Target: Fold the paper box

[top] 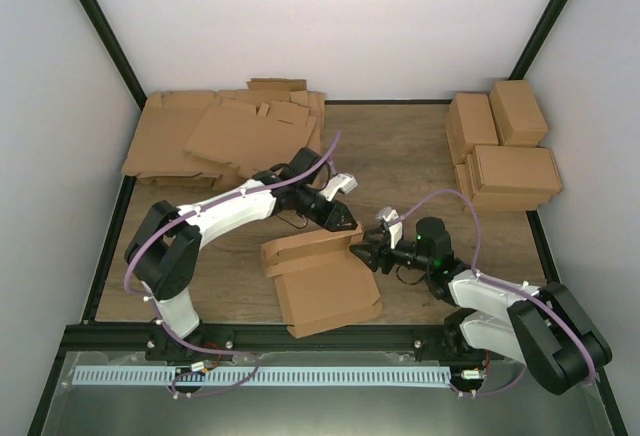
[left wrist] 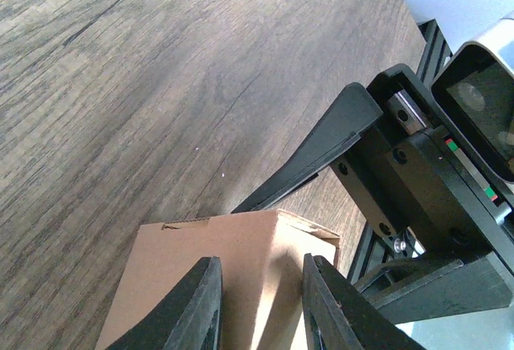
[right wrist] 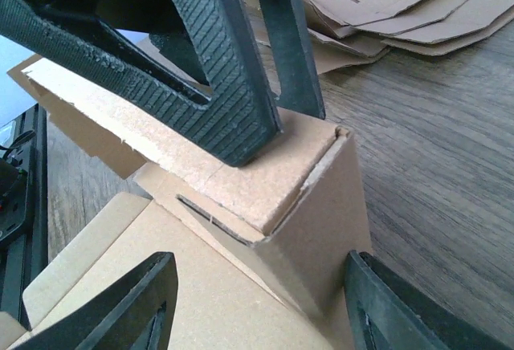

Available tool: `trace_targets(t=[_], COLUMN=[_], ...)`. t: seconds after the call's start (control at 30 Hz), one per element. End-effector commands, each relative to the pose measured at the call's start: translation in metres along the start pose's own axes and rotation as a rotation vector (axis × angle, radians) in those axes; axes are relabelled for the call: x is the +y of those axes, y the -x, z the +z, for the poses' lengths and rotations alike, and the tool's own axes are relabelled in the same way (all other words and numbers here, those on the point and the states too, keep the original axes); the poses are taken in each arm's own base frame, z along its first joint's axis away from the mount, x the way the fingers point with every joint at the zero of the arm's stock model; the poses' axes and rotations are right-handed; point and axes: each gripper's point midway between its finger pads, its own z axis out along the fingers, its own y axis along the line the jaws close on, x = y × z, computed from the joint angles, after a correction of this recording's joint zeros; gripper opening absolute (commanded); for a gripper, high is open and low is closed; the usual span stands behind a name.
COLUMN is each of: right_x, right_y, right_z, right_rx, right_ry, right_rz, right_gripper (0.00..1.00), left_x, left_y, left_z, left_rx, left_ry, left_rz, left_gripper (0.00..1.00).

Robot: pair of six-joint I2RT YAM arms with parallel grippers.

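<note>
The paper box (top: 320,281) lies partly folded in the middle of the table, one long wall raised along its far side. My left gripper (top: 345,221) is at that wall's right end, partly open astride the upright cardboard. In the left wrist view its fingers (left wrist: 201,310) straddle the box (left wrist: 217,242) at the corner. My right gripper (top: 365,251) faces the same corner from the right and is open. In the right wrist view its fingertips (right wrist: 144,302) stand wide on either side of the box corner (right wrist: 321,205), under the left gripper's ribbed finger (right wrist: 225,69).
A heap of flat cardboard sheets (top: 230,136) lies at the back left, its edge also in the right wrist view (right wrist: 401,5). Several folded boxes (top: 505,151) are stacked at the back right. The two grippers sit very close together.
</note>
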Motion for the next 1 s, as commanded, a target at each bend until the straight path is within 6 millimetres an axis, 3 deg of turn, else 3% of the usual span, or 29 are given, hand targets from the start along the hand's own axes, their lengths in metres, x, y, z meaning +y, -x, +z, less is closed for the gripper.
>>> trace_targets(t=[0.0,0.37,0.97], right_x=[0.02,0.016,-0.004], right_y=[0.01,0.01,0.013], right_z=[0.005,0.006,0.013], right_rx=[-0.003,-0.006,-0.064], right_ry=[0.105,0.077,-0.193], right_rz=[-0.024,-0.034,-0.077], right_gripper=[0.59,0.48,0.3], left_x=[0.016,0.016,0.013], left_y=[-0.008,-0.012,-0.019], left_z=[0.008,0.006,0.008], left_rx=[0.024,0.027,0.029], left_ry=[0.042,0.041,0.027], left_rz=[-0.001,-0.004,-0.016], left_gripper=[0.3,0.3,0.3])
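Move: Just ahead of the right hand, about 2 cm forward and 1 cm to its left at nearly its height, is the right end of the paper box's folded wall. The folded wall's middle is some 9 cm left and level fore and aft; the box's flat panel lies about 7 cm left, 10 cm back and 6 cm lower. From the left hand, the wall's right end is roughly 2 cm right, 2 cm back and 3 cm below. Closing its fingers to about half their starting gap around the right end of the folded wall, the right hand first hardly shifts, then eases about 1 cm forward with slight left and down, turning some 5–10 degrees clockwise and tipping its fingers down. One finger stays at the end panel's outer face while the other nears the corner. The left hand holds steady, its fingers still on the wall's top edge. ##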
